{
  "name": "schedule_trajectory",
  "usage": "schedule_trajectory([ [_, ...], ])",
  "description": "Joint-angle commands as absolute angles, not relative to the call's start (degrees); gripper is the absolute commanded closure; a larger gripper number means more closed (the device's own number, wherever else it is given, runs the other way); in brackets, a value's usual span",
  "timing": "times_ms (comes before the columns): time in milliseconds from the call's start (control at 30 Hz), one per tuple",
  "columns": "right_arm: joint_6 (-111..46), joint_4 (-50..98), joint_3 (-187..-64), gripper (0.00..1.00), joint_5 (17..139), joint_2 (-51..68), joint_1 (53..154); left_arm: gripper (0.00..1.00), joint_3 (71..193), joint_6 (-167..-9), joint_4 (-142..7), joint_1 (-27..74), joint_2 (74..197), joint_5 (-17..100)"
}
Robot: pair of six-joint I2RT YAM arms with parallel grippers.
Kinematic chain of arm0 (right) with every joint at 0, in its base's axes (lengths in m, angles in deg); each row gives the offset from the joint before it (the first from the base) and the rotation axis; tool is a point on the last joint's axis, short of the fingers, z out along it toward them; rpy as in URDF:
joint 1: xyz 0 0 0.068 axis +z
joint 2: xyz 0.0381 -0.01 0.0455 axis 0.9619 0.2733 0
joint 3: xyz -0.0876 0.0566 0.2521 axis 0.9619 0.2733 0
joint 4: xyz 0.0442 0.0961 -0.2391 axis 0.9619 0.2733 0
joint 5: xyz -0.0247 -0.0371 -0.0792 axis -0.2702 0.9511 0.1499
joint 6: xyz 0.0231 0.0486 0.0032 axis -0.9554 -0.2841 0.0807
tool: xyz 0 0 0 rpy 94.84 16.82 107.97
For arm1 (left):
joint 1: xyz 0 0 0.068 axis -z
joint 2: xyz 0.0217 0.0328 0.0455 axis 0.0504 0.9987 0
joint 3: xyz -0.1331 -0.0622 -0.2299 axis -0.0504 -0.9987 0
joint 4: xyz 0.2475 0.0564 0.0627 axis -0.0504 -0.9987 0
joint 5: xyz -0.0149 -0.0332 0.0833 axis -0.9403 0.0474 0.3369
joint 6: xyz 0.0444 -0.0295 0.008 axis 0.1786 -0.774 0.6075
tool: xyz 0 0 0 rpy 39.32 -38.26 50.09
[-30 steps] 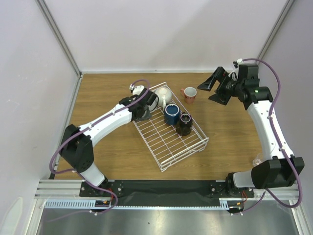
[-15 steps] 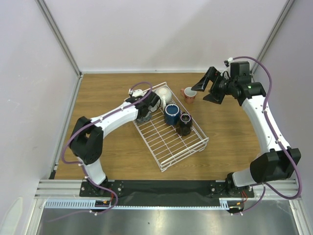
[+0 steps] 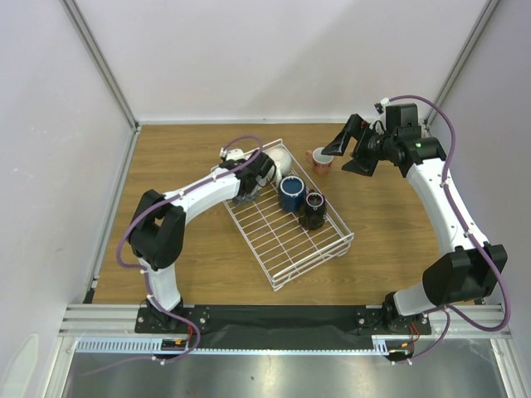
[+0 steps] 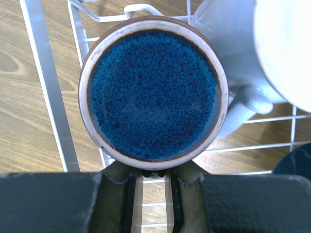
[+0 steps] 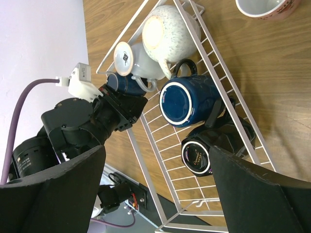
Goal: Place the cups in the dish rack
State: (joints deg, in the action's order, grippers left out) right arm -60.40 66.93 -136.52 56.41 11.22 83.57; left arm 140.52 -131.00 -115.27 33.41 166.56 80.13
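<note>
The white wire dish rack [image 3: 286, 240] lies slantwise mid-table. Inside it are a cream-white cup [image 3: 278, 157], a navy blue cup [image 3: 290, 193] and a black cup [image 3: 313, 210]. My left gripper [image 3: 249, 184] reaches over the rack's far-left corner, shut on the handle of an upside-down dark navy cup [image 4: 153, 92]. A pale grey-blue cup [image 4: 233, 43] stands right beside it. A salmon-pink cup [image 3: 322, 159] stands upright on the table just beyond the rack. My right gripper [image 3: 348, 151] hovers open next to the pink cup, holding nothing.
The rack's near half [image 3: 299, 249] holds no cups. Purple cables loop along both arms. Grey walls [image 3: 50, 124] close in the table at the left, back and right. The wooden table [image 3: 191, 257] shows around the rack.
My right gripper has swung left, closer to the pink cup. My left gripper has shifted slightly farther into the rack's corner with the dark navy cup.
</note>
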Motion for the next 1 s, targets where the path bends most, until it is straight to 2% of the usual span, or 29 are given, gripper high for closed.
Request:
schedule_trajectory([
  [0, -59.5, 67.2, -138.9, 0.05, 56.1, 11.2, 83.7, 0.80, 142.2, -132.4, -114.1, 32.4, 166.8, 82.8],
  [33, -59.6, 67.2, -138.8, 0.05, 56.1, 11.2, 83.8, 0.78, 142.2, -132.5, -114.2, 32.4, 166.9, 82.9],
  [133, -59.6, 67.1, -138.7, 0.05, 56.1, 11.1, 83.8, 0.79, 141.7, -132.7, -114.1, 32.1, 166.9, 82.3],
  [200, -59.6, 67.1, -138.9, 0.05, 56.1, 11.1, 83.7, 0.75, 140.8, -132.6, -113.2, 31.8, 167.0, 81.8],
  [233, -59.7, 67.2, -139.1, 0.05, 56.1, 11.0, 83.6, 0.67, 140.6, -132.6, -113.1, 31.7, 167.1, 81.3],
  [367, -59.6, 67.2, -139.2, 0.05, 56.1, 11.1, 83.6, 0.56, 139.6, -132.6, -112.5, 31.4, 167.2, 80.1],
  [433, -59.7, 67.1, -139.2, 0.05, 56.1, 11.1, 83.6, 0.43, 139.6, -132.5, -112.7, 31.3, 167.2, 79.9],
  [600, -59.7, 67.2, -139.3, 0.05, 56.1, 11.4, 83.7, 0.31, 140.4, -131.9, -113.2, 31.3, 165.7, 79.0],
  [700, -59.8, 67.0, -139.9, 0.05, 56.1, 11.6, 83.6, 0.27, 141.3, -132.0, -114.1, 31.4, 163.8, 77.2],
  [967, -60.0, 67.3, -141.8, 0.05, 56.4, 13.1, 83.4, 0.24, 144.6, -129.9, -115.7, 31.8, 159.7, 73.1],
])
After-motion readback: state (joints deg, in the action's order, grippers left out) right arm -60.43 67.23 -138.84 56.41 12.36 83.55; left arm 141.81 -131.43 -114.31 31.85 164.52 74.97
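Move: The left hand holds the small dark blue cup by its handle, bottom up in the rack's far left corner; the cup's middle is about 5 cm ahead, 2 cm to the left and a touch lower. Roughly level in height, the white cup stands 7 cm ahead and 5 cm right, the big white mug 11 cm ahead and 10 cm right, the blue mug 1 cm ahead and 13 cm right. From the right hand the dark blue cup lies some 26 cm left, 4 cm ahead, 21 cm below. Easing down not quite 1 cm and creeping about 1 cm forward, the left hand sets the dark blue cup into the rack's corner as its nearly shut fingers spread wide and let go of the handle. It then slides some 2 cm to the right and lifts about 2.5 cm off the handle, rolling slightly left side down, fingers still open. ##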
